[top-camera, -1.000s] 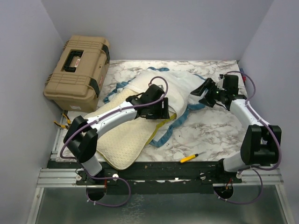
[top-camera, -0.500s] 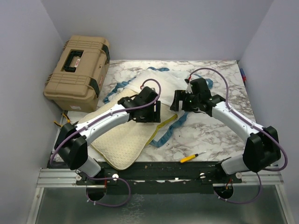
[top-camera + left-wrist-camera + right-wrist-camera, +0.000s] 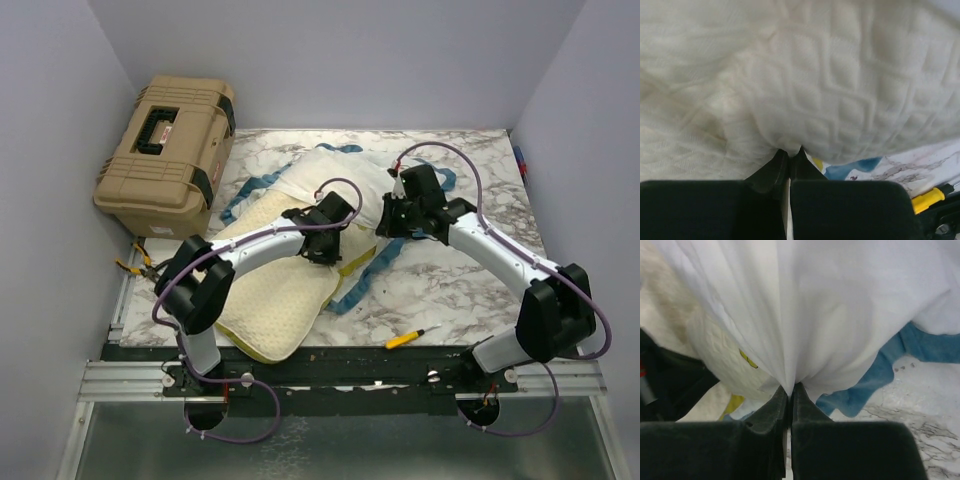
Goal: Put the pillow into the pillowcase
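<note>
The cream quilted pillow [image 3: 275, 300] lies on the table's left-middle, its far end under the white inside-out pillowcase [image 3: 330, 175] with blue ruffled trim. My left gripper [image 3: 335, 235] is shut on the pillow's quilted fabric [image 3: 830, 75], pinching a fold. My right gripper [image 3: 392, 222] is shut on the pillowcase's white fabric [image 3: 810, 310], which fans up from its tips. The pillow shows beside it in the right wrist view [image 3: 720, 360], with a yellow band below. Blue trim [image 3: 890, 365] hangs to the right.
A tan hard case [image 3: 168, 155] stands at the back left. A yellow-handled tool [image 3: 408, 338] lies near the front edge. Pliers [image 3: 135, 262] lie at the left edge. The marble table [image 3: 450, 290] shows at the right.
My right arm swung left from the back right to the pillowcase's opening edge and now pinches it. My left gripper shifted slightly right on the pillow, and the pillow's near end moved right.
</note>
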`<act>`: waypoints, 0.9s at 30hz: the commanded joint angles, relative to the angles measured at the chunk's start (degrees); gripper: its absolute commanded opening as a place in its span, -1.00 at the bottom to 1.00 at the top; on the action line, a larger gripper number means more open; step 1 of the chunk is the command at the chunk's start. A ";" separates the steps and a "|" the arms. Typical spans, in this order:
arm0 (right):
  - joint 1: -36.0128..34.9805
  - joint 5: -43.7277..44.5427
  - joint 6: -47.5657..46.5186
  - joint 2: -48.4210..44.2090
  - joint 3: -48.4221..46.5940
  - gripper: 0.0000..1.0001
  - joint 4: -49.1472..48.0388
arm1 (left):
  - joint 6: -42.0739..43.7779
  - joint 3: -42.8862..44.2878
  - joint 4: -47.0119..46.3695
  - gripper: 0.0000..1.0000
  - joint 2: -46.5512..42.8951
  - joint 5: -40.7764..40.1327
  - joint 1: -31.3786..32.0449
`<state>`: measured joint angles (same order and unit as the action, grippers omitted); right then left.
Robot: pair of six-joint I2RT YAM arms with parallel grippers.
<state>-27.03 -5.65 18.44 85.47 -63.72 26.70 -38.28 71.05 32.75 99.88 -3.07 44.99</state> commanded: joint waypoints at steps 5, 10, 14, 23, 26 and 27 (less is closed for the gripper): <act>-0.45 -25.04 2.62 -3.31 -3.41 -0.90 6.16 | -2.35 9.97 -16.10 -1.00 5.47 -0.54 -1.81; -0.45 -16.67 2.82 -5.28 -1.90 -0.59 7.49 | -3.76 11.58 -18.24 -1.00 3.40 -1.44 -5.09; -0.37 -6.25 2.16 -3.11 -2.54 0.22 9.50 | -2.43 10.43 -18.69 -1.00 2.08 0.94 -7.52; 6.05 1.60 3.90 -1.46 2.07 0.58 4.75 | -3.30 6.36 -18.80 -1.00 1.92 6.06 -8.60; 9.95 -3.90 4.88 2.64 2.85 0.57 0.14 | -3.29 6.96 -18.83 -1.00 2.54 6.94 -8.65; 10.72 -5.73 5.06 4.29 2.62 0.57 -1.36 | -3.31 7.14 -18.82 -1.00 2.71 7.08 -8.59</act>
<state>-19.77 -7.75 21.89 84.44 -62.19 31.68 -41.15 77.80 16.21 103.70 1.56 36.49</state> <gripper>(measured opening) 0.788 0.008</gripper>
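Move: The left hand has a fold of the pillow pinched, with the pillowcase mouth about 14 cm straight ahead at near its own height. The pillow's middle is some 16 cm to the left and 4 cm back, slightly lower; its yellow edge is level with the hand, 6 cm to the right. From the right hand, holding the pillowcase rim, that yellow edge lies about 6 cm back, 7 cm left and 8 cm lower, the near blue trim 9 cm back, 3 cm left and 12 cm down. Forward and rising, the left hand pushes its pinched fold of pillow about 10 cm towards the pillowcase mouth, tilting its fingertips some 20 degrees forward and to the right. The right hand first pulls the held rim up, left and slightly back by about 5 cm, opens wide to let go, then withdraws right and down beside the blue trim. ##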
